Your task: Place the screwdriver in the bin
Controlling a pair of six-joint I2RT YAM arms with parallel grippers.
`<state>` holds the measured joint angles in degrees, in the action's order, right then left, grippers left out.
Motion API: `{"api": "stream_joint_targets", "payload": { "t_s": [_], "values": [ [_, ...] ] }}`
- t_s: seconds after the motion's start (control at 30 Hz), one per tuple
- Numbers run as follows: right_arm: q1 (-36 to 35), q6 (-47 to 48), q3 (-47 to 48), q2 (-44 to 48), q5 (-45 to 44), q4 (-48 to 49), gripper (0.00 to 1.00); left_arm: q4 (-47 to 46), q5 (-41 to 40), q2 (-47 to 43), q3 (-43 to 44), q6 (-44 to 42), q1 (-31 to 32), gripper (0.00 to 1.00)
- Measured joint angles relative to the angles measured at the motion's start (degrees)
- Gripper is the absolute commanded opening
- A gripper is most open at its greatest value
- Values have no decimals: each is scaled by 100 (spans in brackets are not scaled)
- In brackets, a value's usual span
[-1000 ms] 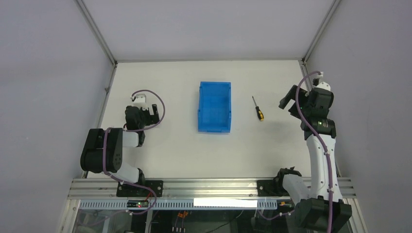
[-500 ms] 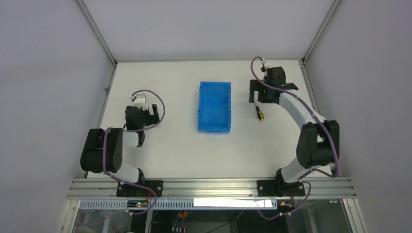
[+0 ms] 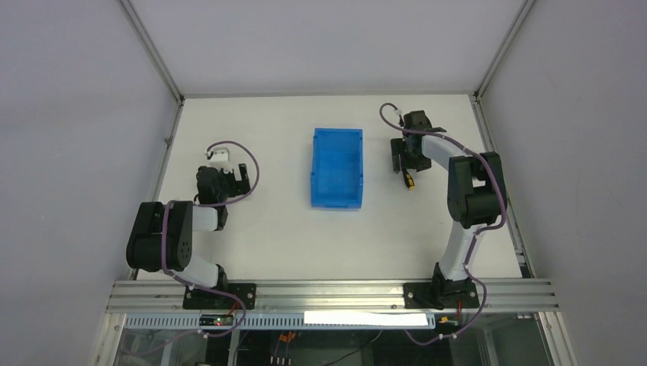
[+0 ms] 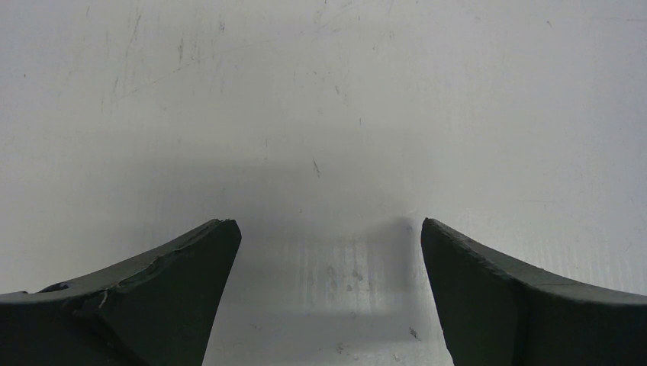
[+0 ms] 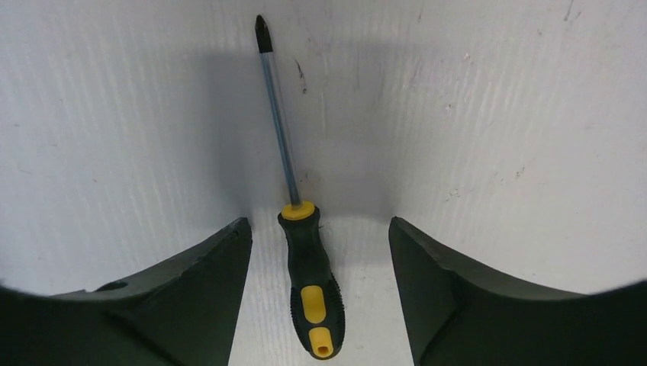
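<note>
The screwdriver [image 5: 311, 282] lies flat on the white table, black-and-yellow handle towards the camera and thin shaft pointing away. My right gripper [image 5: 319, 225] is open and low over it, one finger on each side of the handle with a gap on both sides. From above, the right gripper [image 3: 404, 156] covers the shaft and only the handle end of the screwdriver [image 3: 410, 181] shows. The blue bin [image 3: 336, 171] stands to its left with nothing inside. My left gripper [image 4: 328, 225] is open over bare table, and from above the left gripper [image 3: 233, 174] rests at the left.
Metal frame rails [image 3: 156, 65] and grey walls border the table at the back and both sides. The right arm's links [image 3: 473, 198] stretch from the near edge up to the screwdriver. The left arm [image 3: 164, 236] is folded near its base.
The right arm has swung in from the table's right edge and come down over the screwdriver. Its jaws have narrowed a little around the handle. The left arm has not moved.
</note>
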<state>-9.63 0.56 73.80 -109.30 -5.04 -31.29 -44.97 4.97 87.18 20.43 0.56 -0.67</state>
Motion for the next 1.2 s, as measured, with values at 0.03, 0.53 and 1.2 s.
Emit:
{"api": "stream_joint_targets", "payload": {
  "t_s": [0.03, 0.53, 1.2],
  "values": [
    [0, 11, 13, -7, -11, 11, 44, 0, 0, 0, 0, 0, 0, 99],
    [0, -238, 37, 852, -50, -514, 0, -2, 0, 0, 0, 0, 0, 99],
    [-2114, -1355, 649, 2785, 1773, 98, 0, 0, 0, 0, 0, 2, 0, 99]
  ]
}}
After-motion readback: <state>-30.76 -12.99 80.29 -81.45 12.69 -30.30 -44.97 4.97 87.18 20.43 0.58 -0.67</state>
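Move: Just in front of the right palm, low at the table, lies the screwdriver between the still-open fingers: its middle is about 2 cm ahead, 1 cm left and 1 cm below, with the handle running back between the pads. The blue bin's middle stands some 22 cm to the right hand's left, about 1 cm ahead and 1 cm higher. From the idle left hand the screwdriver lies roughly 52 cm right, 4 cm ahead and 4 cm below. Closing its fingers on the front part of the screwdriver's handle, the right hand pinches it and then lifts steeply some 27 cm. As it rises it starts swinging left, about 20 cm towards the bin and some 7 cm back, then sinks about 3 cm near the end. The wrist tilts the fingers from down towards forward, raises its left side roughly 30 degrees and turns counter-clockwise. ##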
